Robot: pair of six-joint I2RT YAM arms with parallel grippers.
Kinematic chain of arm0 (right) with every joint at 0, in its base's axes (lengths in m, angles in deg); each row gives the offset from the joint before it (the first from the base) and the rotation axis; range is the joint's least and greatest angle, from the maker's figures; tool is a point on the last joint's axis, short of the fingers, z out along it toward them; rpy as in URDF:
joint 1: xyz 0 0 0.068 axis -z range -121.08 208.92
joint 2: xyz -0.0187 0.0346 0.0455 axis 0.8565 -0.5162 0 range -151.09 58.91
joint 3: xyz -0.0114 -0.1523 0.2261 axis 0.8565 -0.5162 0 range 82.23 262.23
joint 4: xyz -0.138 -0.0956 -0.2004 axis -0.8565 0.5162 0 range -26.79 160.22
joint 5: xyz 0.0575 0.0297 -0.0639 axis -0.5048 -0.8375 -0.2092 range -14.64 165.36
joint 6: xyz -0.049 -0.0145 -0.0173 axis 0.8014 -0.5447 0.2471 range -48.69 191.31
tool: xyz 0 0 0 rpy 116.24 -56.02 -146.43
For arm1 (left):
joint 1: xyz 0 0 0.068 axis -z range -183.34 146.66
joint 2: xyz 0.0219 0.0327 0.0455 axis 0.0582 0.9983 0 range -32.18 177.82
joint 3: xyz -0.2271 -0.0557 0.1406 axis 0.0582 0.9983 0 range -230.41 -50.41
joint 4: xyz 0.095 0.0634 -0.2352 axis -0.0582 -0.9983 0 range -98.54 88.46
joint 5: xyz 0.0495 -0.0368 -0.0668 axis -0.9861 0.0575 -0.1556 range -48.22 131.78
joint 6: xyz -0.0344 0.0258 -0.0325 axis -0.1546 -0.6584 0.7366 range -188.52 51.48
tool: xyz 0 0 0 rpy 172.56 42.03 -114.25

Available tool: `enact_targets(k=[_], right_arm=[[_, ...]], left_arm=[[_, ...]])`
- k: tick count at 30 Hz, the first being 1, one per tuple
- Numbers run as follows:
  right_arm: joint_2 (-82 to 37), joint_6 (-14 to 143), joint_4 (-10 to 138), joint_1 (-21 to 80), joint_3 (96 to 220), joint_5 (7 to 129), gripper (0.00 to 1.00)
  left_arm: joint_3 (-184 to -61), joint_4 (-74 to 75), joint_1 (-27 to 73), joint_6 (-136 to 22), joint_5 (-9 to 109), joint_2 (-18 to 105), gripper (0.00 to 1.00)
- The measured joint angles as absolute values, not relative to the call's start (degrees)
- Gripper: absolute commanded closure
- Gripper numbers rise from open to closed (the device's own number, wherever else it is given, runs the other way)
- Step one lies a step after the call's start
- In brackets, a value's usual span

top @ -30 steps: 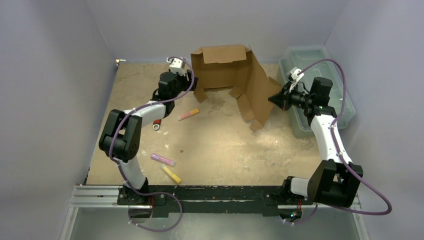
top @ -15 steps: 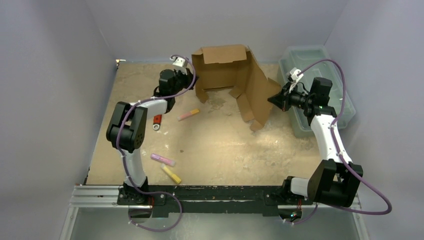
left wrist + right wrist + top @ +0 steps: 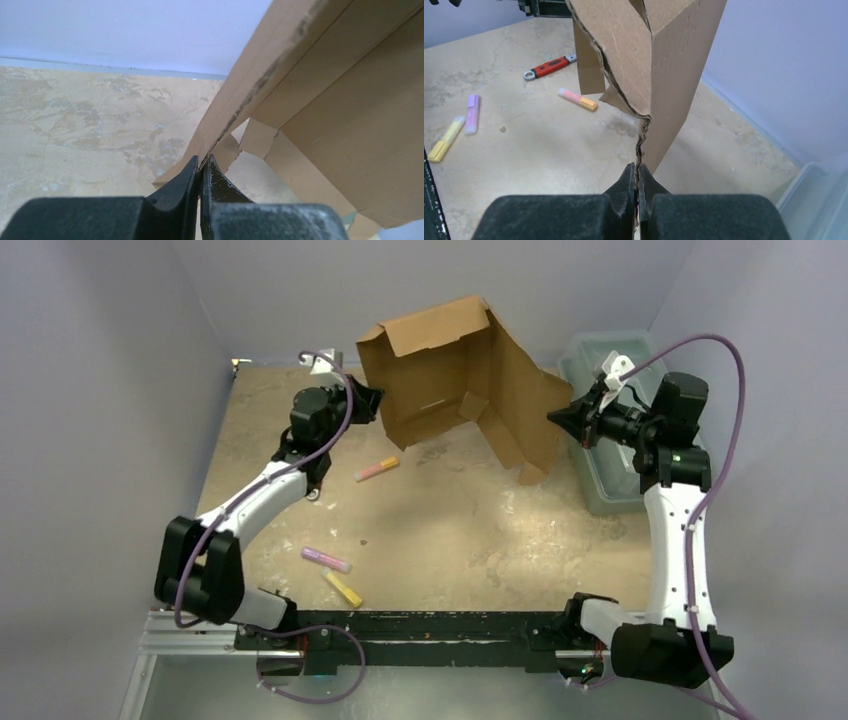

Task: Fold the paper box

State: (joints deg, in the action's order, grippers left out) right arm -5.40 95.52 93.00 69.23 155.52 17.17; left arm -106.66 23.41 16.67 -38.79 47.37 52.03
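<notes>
The paper box (image 3: 450,380) is brown cardboard, partly unfolded, held up off the table at the back middle and tilted. My left gripper (image 3: 375,398) is shut on its left edge; in the left wrist view the black fingers (image 3: 192,175) pinch the cardboard edge of the paper box (image 3: 320,100). My right gripper (image 3: 555,418) is shut on the box's right edge; the right wrist view shows its gripper (image 3: 637,172) clamped on the thin wavy edge of the paper box (image 3: 649,55). Loose flaps hang below the box.
A translucent pale-green bin (image 3: 610,485) stands at the right, beside my right arm. On the table lie a pink-orange marker (image 3: 377,468), a pink marker (image 3: 326,559), a yellow marker (image 3: 343,589) and a red-handled tool (image 3: 549,66). Walls close in behind and on both sides.
My left gripper has shut on the box's left edge. Both arms have lifted the box off the table and tilted it; the right arm has risen.
</notes>
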Motion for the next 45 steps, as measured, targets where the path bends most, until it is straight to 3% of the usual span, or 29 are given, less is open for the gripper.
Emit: enact_targets(k=[8, 20, 30, 40, 45], right_arm=[[-2.4, 97.9, 101.5, 69.2, 160.4, 17.6, 1.0], [4.7, 106.6, 117.7, 69.2, 162.1, 24.3, 1.0], [0.6, 107.7, 116.4, 69.2, 153.2, 23.2, 1.0], [-5.5, 106.6, 111.9, 69.2, 152.9, 21.6, 1.0], [-6.0, 106.1, 110.4, 69.2, 154.3, 20.1, 0.88]], left_arm=[[-102.0, 13.5, 18.3, -27.4, 45.8, 39.5, 1.0], [-93.5, 3.0, 23.9, -13.7, 45.7, 30.3, 1.0], [-89.2, 1.1, 24.1, -13.3, 44.3, 33.9, 1.0], [-92.7, 0.4, 24.1, -19.0, 41.1, 39.8, 1.0], [-95.8, -0.2, 24.1, -19.6, 42.0, 39.6, 1.0]])
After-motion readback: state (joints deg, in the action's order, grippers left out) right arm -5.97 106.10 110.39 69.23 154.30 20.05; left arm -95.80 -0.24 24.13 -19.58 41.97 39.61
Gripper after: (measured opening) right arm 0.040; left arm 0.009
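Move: Both hands already hold the raised, open box between them: its middle is about 4 cm ahead and 12 cm right of the left hand, roughly level with it, and some 15 cm ahead, 17 cm left and a little below the right hand. On the table about 26 cm under the left hand lies the orange highlighter, 2 cm back and 2 cm left. The clear bin is some 16 cm ahead, 24 cm right and 30 cm below the right hand. Back towards the robot and then down, both hands swing the box between them with their pinches kept. The left draws back about 13 cm, sinks to some 12 cm below its start while tipping down about 30 degrees, then rises slightly; the right rises a little as it draws back 7 cm, then drops about 10 cm while easing forward again, and finally lifts slightly. ##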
